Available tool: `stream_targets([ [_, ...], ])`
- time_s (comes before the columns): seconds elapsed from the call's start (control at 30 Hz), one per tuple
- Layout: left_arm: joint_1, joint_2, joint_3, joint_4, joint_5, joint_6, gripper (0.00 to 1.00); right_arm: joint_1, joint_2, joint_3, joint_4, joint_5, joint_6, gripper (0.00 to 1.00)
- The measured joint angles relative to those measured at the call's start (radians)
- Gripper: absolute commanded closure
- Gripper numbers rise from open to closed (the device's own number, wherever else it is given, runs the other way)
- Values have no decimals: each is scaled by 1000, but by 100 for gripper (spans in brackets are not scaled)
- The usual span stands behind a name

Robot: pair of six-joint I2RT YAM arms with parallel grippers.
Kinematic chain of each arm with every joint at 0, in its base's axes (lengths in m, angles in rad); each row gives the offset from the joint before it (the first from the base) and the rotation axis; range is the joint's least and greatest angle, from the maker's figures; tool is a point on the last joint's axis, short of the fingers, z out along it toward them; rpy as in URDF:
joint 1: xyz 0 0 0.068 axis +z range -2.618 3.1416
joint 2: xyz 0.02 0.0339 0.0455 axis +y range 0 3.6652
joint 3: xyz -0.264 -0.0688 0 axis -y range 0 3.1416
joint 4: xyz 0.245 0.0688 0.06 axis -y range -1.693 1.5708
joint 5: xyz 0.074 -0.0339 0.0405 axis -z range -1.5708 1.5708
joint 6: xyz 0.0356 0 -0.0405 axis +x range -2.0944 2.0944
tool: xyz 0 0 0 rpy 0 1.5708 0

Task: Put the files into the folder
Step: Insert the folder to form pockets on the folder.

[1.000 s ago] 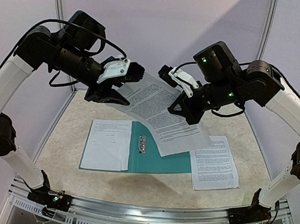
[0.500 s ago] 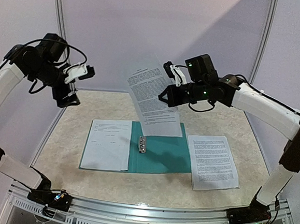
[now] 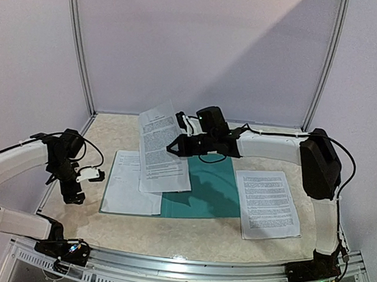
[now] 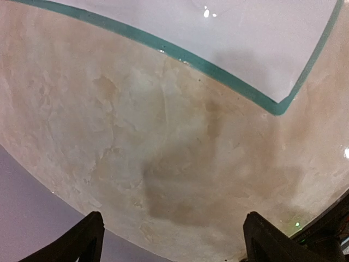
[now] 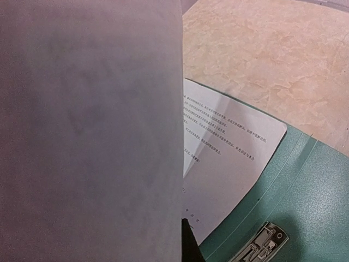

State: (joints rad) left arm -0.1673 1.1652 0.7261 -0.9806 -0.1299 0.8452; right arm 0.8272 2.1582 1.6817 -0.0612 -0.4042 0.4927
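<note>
The teal folder (image 3: pixel 207 188) lies open on the table, with its silver clip (image 5: pixel 260 246) at the spine. One white printed file (image 3: pixel 124 189) lies on its left cover. My right gripper (image 3: pixel 178 145) is shut on the edge of a second file (image 3: pixel 158 148), which hangs tilted over the folder's left half and fills the left of the right wrist view (image 5: pixel 87 131). A third file (image 3: pixel 266 204) lies on the table right of the folder. My left gripper (image 3: pixel 80 186) hangs open and empty, low over the table left of the folder; its fingers (image 4: pixel 87 243) stand wide apart.
White frame posts (image 3: pixel 79 47) and grey walls close in the back and sides. The folder's near-left corner (image 4: pixel 279 107) shows at the top of the left wrist view. The right arm (image 3: pixel 273 144) stretches across the back of the table.
The left gripper let go of the sheet, opened wide and swung down to the table left of the folder. The right gripper carried the sheet down and left over the folder.
</note>
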Motion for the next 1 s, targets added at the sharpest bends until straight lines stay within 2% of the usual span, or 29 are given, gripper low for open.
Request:
stream_targets([
  [0.27, -34, 51, -103, 158, 28, -6, 13, -10, 14, -84, 149, -29, 30, 100],
  [0.47, -75, 84, -154, 214, 53, -14, 14, -10, 19, -132, 239, -66, 79, 100],
  [0.77, -104, 106, -148, 220, 54, -32, 14, -10, 27, -154, 268, -50, 145, 100],
  [1.0, -110, 106, -148, 220, 50, -38, 14, -10, -8, -216, 211, 3, 165, 100],
])
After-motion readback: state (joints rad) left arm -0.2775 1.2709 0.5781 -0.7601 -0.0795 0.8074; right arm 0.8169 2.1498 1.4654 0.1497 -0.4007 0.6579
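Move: The right hand already pinches the right-hand edge of a hanging sheet; the middle of the open folder lies about 15 cm below it, some 2 cm to its left and 1 cm nearer the bases. The metal clip is almost straight below it, the laid sheet 15 cm to its left and 2 cm back, the paper stack 31 cm to its right and 7 cm back, both 15 cm below. From the left hand, the folder's near-left corner is 8 cm right, 2 cm back and 6 cm down. Keeping its closed grip on the sheet, the right hand lowers it about 5 cm towards the folder in two stages with a near pause between, the wrist twisting slightly, and near the end it draws some 2 cm to the right. Meanwhile the left hand, empty and with its fingers staying wide open and pointing down, sinks about 5 cm to just above table height while easing 3 cm right towards the folder's near-left corner, then stays there beside the folder's left edge. ##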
